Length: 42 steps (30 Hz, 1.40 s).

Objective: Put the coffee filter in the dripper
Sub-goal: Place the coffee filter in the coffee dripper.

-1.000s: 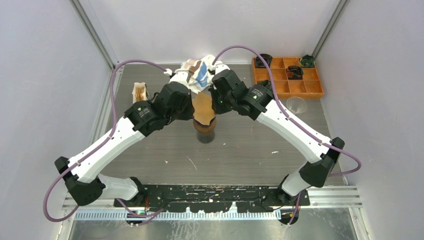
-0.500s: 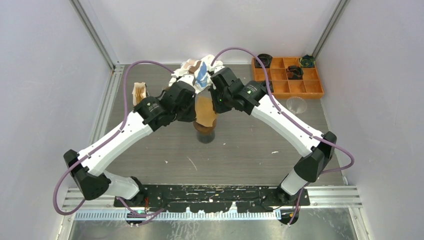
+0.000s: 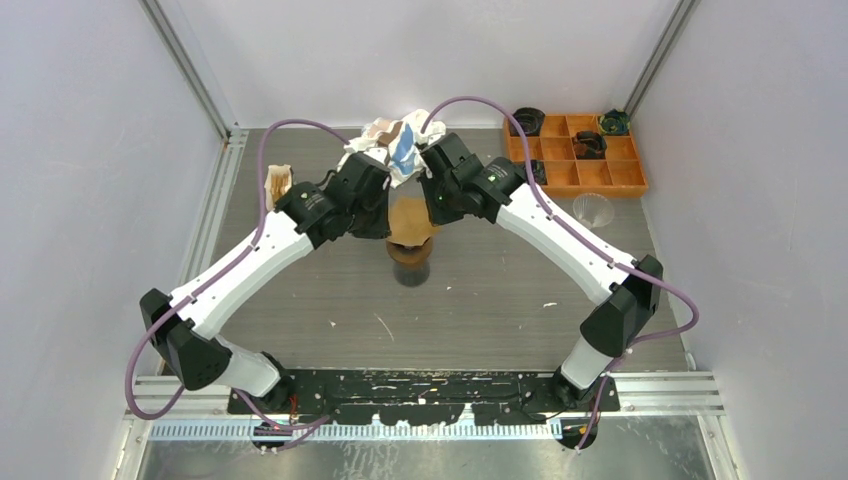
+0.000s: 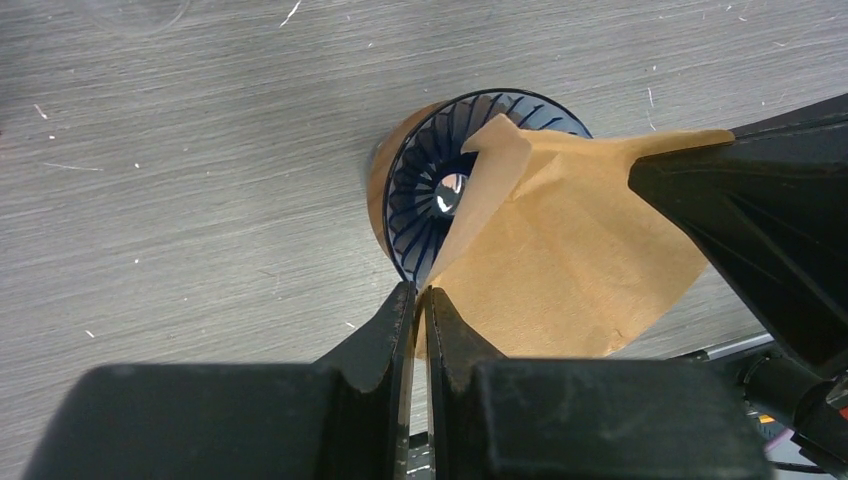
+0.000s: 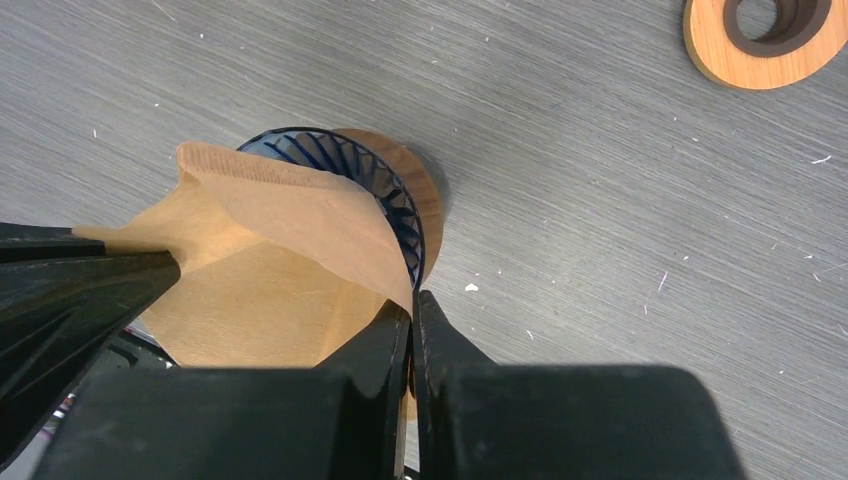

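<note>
The dripper [image 3: 409, 262] stands mid-table, a blue-ribbed cone [image 4: 440, 170] in a wooden collar [image 5: 425, 195]. The brown paper coffee filter [image 3: 410, 218] hangs partly spread over it, one folded corner [image 4: 495, 150] lying over the ribbed mouth. My left gripper [image 4: 421, 295] is shut on the filter's left edge. My right gripper [image 5: 413, 300] is shut on the opposite edge, right beside the dripper's rim. In the top view the left gripper [image 3: 386, 226] and the right gripper [image 3: 432, 214] flank the filter. The filter [image 5: 280, 270] hides most of the cone.
An orange compartment tray [image 3: 610, 177] with dark parts sits at the back right, a clear cup [image 3: 592, 208] beside it. Crumpled white and blue cloth [image 3: 392, 140] lies behind the grippers. A small stack of brown filters [image 3: 278, 186] is at the left. A wooden ring [image 5: 765, 40] lies nearby.
Both arms have moved lower and brought the filter down closer over the dripper. Each gripper keeps its hold on the filter's edges.
</note>
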### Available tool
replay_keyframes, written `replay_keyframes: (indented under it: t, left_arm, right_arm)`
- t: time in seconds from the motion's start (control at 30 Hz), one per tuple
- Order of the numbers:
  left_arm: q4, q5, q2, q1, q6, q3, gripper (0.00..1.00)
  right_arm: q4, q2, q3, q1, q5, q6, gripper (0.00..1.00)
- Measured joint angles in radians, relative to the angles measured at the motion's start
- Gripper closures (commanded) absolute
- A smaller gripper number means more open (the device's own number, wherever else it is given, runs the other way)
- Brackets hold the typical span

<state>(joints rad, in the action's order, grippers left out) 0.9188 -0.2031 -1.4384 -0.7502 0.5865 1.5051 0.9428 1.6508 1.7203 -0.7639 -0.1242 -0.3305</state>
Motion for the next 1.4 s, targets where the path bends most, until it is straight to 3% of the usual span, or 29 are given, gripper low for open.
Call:
replay_keyframes:
  t: [0.33,0.57,1.1,1.4]
  left_arm:
    - [0.020,0.032,-0.031,0.024,-0.020,0.026,0.87]
    - [0.023,0.040,-0.035,0.031,-0.023,0.032,0.85]
    - [0.036,0.039,-0.035,0.039,-0.035,0.032,0.57]
    - [0.036,0.039,-0.044,0.046,-0.042,0.032,0.54]
  right_arm:
    - [0.000,0.037,0.000,0.007,0.016,0.017,0.86]
    - [-0.002,0.045,0.004,0.007,0.021,0.025,0.78]
    - [-0.005,0.045,0.006,0.009,0.022,0.038,0.56]
    - [-0.025,0.055,0.006,0.009,0.022,0.042,0.52]
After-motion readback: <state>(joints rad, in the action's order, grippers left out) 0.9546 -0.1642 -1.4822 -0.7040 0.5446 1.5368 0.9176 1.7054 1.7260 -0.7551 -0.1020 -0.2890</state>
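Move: Between the two grippers, which still hold the filter by its sides, the dripper stands about 6 cm ahead of the left hand, 4 cm to its right and 10 cm below. From the right hand the dripper is some 4 cm ahead, 5 cm left and 10 cm below. Down on the table, the spare wooden ring lies roughly 22 cm ahead of the right hand and 10 cm right; a glass cup stands about 24 cm ahead of the left hand and 11 cm left. Letting go of the filter at the dripper's mouth, both hands stay nearly in place while their fingers spread from almost shut to about half open. The right hand first eases down about 1.5 cm, and both creep about a centimetre forward, the left also sinking about a centimetre; the wrists barely turn. ##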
